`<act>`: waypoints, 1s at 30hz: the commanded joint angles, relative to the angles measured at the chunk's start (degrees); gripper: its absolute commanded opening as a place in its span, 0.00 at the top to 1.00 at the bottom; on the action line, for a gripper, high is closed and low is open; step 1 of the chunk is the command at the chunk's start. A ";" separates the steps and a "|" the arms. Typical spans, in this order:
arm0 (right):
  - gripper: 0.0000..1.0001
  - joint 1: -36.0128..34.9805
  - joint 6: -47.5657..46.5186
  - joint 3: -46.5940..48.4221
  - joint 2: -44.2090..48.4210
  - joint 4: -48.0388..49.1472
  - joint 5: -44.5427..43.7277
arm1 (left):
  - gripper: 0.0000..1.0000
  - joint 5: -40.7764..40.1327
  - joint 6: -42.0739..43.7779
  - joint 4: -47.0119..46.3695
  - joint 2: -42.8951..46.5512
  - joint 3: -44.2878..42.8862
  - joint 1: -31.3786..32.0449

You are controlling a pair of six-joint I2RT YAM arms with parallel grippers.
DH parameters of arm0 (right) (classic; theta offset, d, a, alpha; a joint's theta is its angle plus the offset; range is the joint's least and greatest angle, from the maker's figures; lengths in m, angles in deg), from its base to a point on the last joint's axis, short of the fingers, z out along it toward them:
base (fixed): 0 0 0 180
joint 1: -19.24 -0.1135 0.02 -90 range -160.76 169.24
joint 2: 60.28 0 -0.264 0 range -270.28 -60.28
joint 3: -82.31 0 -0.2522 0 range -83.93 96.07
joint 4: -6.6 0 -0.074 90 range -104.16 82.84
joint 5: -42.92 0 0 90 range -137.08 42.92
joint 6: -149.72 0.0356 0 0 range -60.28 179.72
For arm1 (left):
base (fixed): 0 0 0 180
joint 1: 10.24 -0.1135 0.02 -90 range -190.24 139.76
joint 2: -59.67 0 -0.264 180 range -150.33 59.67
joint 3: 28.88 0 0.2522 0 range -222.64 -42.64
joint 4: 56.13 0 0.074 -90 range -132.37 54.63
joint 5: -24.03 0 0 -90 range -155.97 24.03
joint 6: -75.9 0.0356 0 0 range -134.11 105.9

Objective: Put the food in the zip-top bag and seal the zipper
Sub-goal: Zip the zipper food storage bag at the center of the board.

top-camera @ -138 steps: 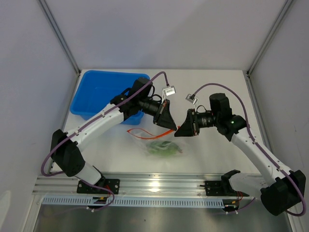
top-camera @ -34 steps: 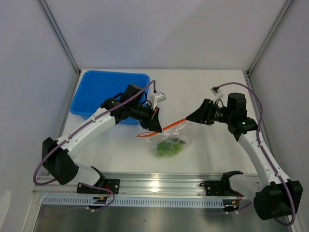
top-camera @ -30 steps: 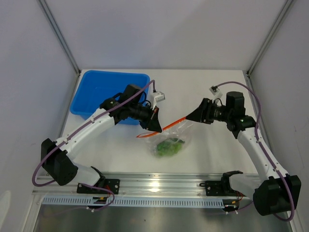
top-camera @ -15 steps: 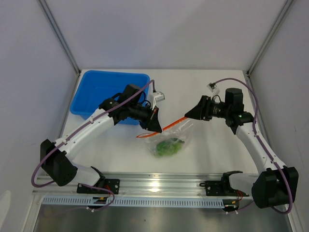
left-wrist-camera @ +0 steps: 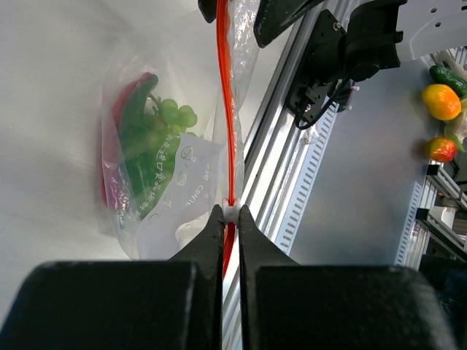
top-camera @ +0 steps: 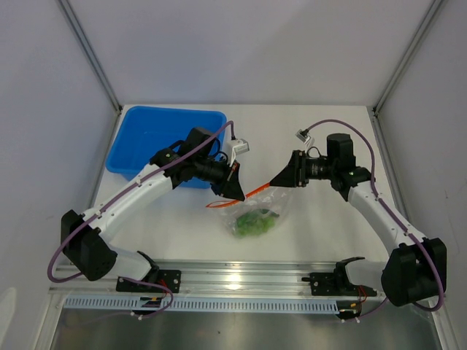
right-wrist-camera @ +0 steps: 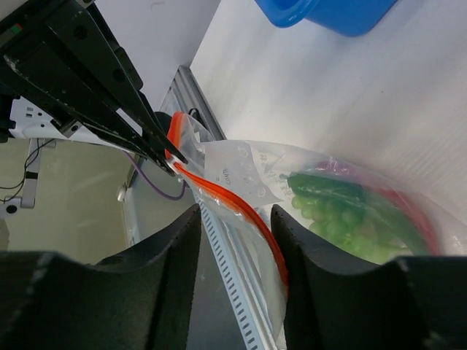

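Note:
The clear zip-top bag [top-camera: 257, 217] hangs slack over the table, stretched between both arms. Inside it is the food: light-green grapes [left-wrist-camera: 172, 117], a dark-green piece [left-wrist-camera: 143, 142] and a slim red piece [left-wrist-camera: 119, 109]. My left gripper [left-wrist-camera: 230, 216] is shut on the orange-red zipper [left-wrist-camera: 225, 109] at its white slider, near the strip's middle. My right gripper [right-wrist-camera: 235, 226] stands open astride the zipper's [right-wrist-camera: 244, 213] right end. The strip runs between its fingers, close to the right finger [right-wrist-camera: 306, 248]. From above, that gripper [top-camera: 273, 183] sits at the bag's upper right corner.
A blue tub [top-camera: 157, 138] stands at the back left, just behind my left arm. An aluminium rail [top-camera: 233, 277] runs along the near table edge. Toy fruits [left-wrist-camera: 441, 102] lie beyond the rail in the left wrist view.
My right gripper has slid left onto the zipper's right end and its jaws have narrowed. The left gripper has moved left and down, and the bag has shifted.

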 commanded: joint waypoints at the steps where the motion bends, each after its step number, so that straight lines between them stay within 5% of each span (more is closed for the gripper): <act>1: 0.56 -0.26 -1.68 0.03 -0.47 0.83 1.71 | 0.99 1.77 -0.08 -0.81 0.73 -0.46 -0.41; 4: 0.66 -0.35 -1.50 0.21 -0.91 1.18 1.97 | 0.99 1.59 -0.17 -0.89 0.73 -0.47 -0.32; 13: 0.72 -1.58 -2.64 -0.50 -0.82 -1.19 0.39 | 0.99 -0.08 -1.93 -1.60 0.47 0.24 -0.32; 19: 1.00 -1.58 -1.76 -0.15 -0.91 -1.89 -3.46 | 0.99 -0.69 -2.81 -2.12 0.64 0.94 -0.41; 30: 1.00 0.43 0.79 1.00 2.69 -5.58 -22.09 | 1.00 -4.73 -4.30 -1.16 1.35 1.21 -0.41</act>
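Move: The bag's orange zipper strip runs between the hands: its right end lies between the right hand's open fingers, about 1 cm ahead of that hand's centre. From the left hand, which already grips the white slider, that end is some 10 cm right, 5 cm ahead and level; the strip's loose end is about 11 cm left and 3 cm back. The bagged food lies roughly 16 cm below the right hand, 7 cm left and 4 cm back. The strip's right end is pinched as the right hand's fingers go from half open to shut, while that hand barely moves; then the hand carries it down about 3 cm in all, with a smaller shift forward and slightly right, fingertips tipping down and swinging some 10 degrees clockwise. The left hand keeps its grip at the slider, easing forward about 1 cm near the end. ##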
